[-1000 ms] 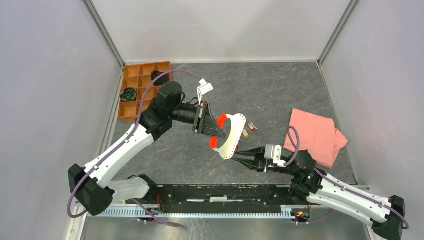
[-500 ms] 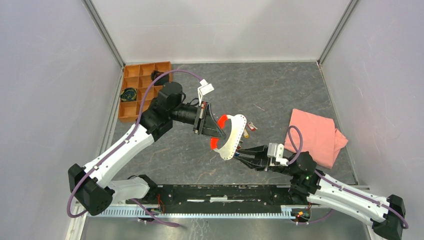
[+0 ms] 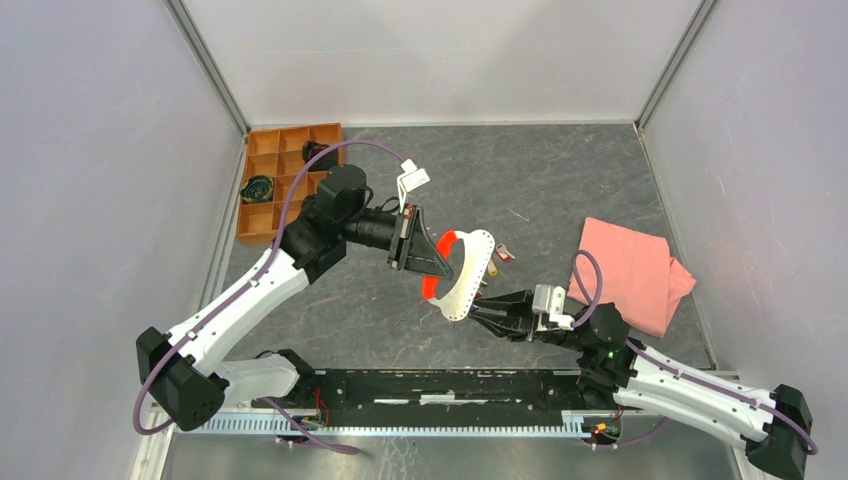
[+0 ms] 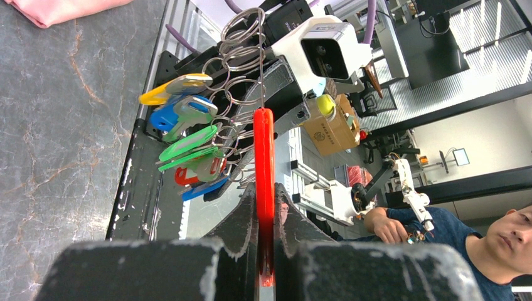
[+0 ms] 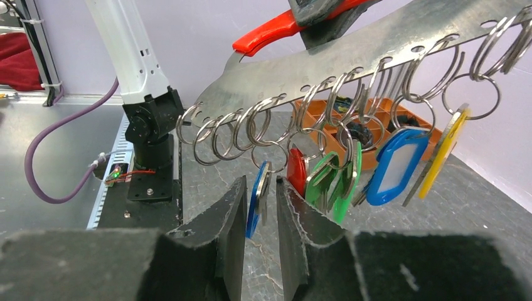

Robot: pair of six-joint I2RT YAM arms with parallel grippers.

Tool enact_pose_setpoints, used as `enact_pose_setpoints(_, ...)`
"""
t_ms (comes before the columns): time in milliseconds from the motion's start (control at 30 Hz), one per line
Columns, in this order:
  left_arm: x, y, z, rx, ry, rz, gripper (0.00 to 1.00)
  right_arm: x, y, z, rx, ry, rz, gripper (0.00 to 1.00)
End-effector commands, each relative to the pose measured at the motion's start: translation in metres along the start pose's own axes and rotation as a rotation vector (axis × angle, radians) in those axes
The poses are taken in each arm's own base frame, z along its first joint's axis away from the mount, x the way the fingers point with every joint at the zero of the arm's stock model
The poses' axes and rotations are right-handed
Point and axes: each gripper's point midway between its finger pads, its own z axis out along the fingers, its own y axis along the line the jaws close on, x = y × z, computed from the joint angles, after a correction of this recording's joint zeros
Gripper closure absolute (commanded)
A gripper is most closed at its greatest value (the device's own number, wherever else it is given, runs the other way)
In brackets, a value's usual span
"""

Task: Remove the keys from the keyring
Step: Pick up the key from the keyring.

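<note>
My left gripper (image 3: 428, 262) is shut on the keyring (image 3: 468, 275), a curved strap that is red on one side and pale with holes on the other, held off the table. In the left wrist view the red strap (image 4: 264, 150) runs edge-on between the shut gripper (image 4: 264, 188). Wire rings (image 5: 276, 125) hang along the strap's pale side (image 5: 351, 56), carrying the keys: blue (image 5: 256, 200), red (image 5: 296, 170), green (image 5: 326, 179), a blue tag (image 5: 395, 169) and yellow (image 5: 442, 153). My right gripper (image 5: 261, 185) is open, its fingers either side of the hanging blue key with small gaps.
A red key (image 3: 503, 253) and a yellow key (image 3: 492, 268) lie loose on the table beside the strap. A pink cloth (image 3: 630, 272) lies at the right. An orange compartment tray (image 3: 280, 180) sits at the back left. Grey walls close in both sides.
My right gripper has barely moved, still at the strap's hanging keys. The left arm and the strap have barely moved.
</note>
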Motion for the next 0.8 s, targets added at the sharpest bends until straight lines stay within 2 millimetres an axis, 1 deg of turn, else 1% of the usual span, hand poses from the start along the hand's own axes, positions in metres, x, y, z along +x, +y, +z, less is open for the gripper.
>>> enact_pose_setpoints(0,-0.015,-0.023,-0.001,0.041,-0.035,0.108,0.98,-0.009,0.001,0.001,0.000,-0.046,-0.001,0.72)
enact_pose_setpoints(233,-0.016,-0.023,-0.001,0.043,-0.040,0.106,0.98,-0.009,0.001,0.002,0.002,-0.046,-0.001,0.73)
enact_pose_setpoints(367,-0.016,-0.022,-0.001,0.039,-0.043,0.105,0.98,-0.009,0.000,0.002,0.005,-0.048,-0.001,0.76)
enact_pose_setpoints(467,-0.016,-0.021,-0.001,0.032,-0.050,0.107,0.98,-0.010,-0.002,0.002,0.016,-0.039,0.002,0.83)
enact_pose_setpoints(600,-0.019,-0.016,-0.003,-0.004,-0.075,0.128,0.98,-0.006,-0.009,0.003,0.055,0.018,0.017,0.99)
enact_pose_setpoints(667,-0.022,-0.012,-0.005,-0.024,-0.088,0.135,0.98,-0.005,-0.014,0.002,0.079,0.047,0.019,0.99)
enact_pose_setpoints(700,-0.023,-0.009,-0.006,-0.035,-0.095,0.130,0.98,-0.002,-0.016,0.000,0.093,0.070,0.021,0.99)
enact_pose_setpoints(767,-0.026,0.000,-0.010,-0.062,-0.115,0.117,0.98,-0.003,-0.021,-0.002,0.117,0.101,0.019,0.99)
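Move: The blue key hangs from its ring right between the right hand's open fingertips, less than a centimetre back of centre. The red key is about 2 cm ahead, the green keys about 4 cm ahead, and the yellow key some 7 cm ahead and 3 cm to the right. From the left hand, which still holds the plate by its red grip, the blue key lies about 6 cm back, 5 cm to the right and 8 cm below. Staying almost in place, the right hand closes its partly open fingers on the blue key and pinches its flat sides between the pads; only at the end does it ease about 1 cm forward and slightly down. The left hand keeps its grip on the plate and also goes about 1 cm forward, mostly late on. ##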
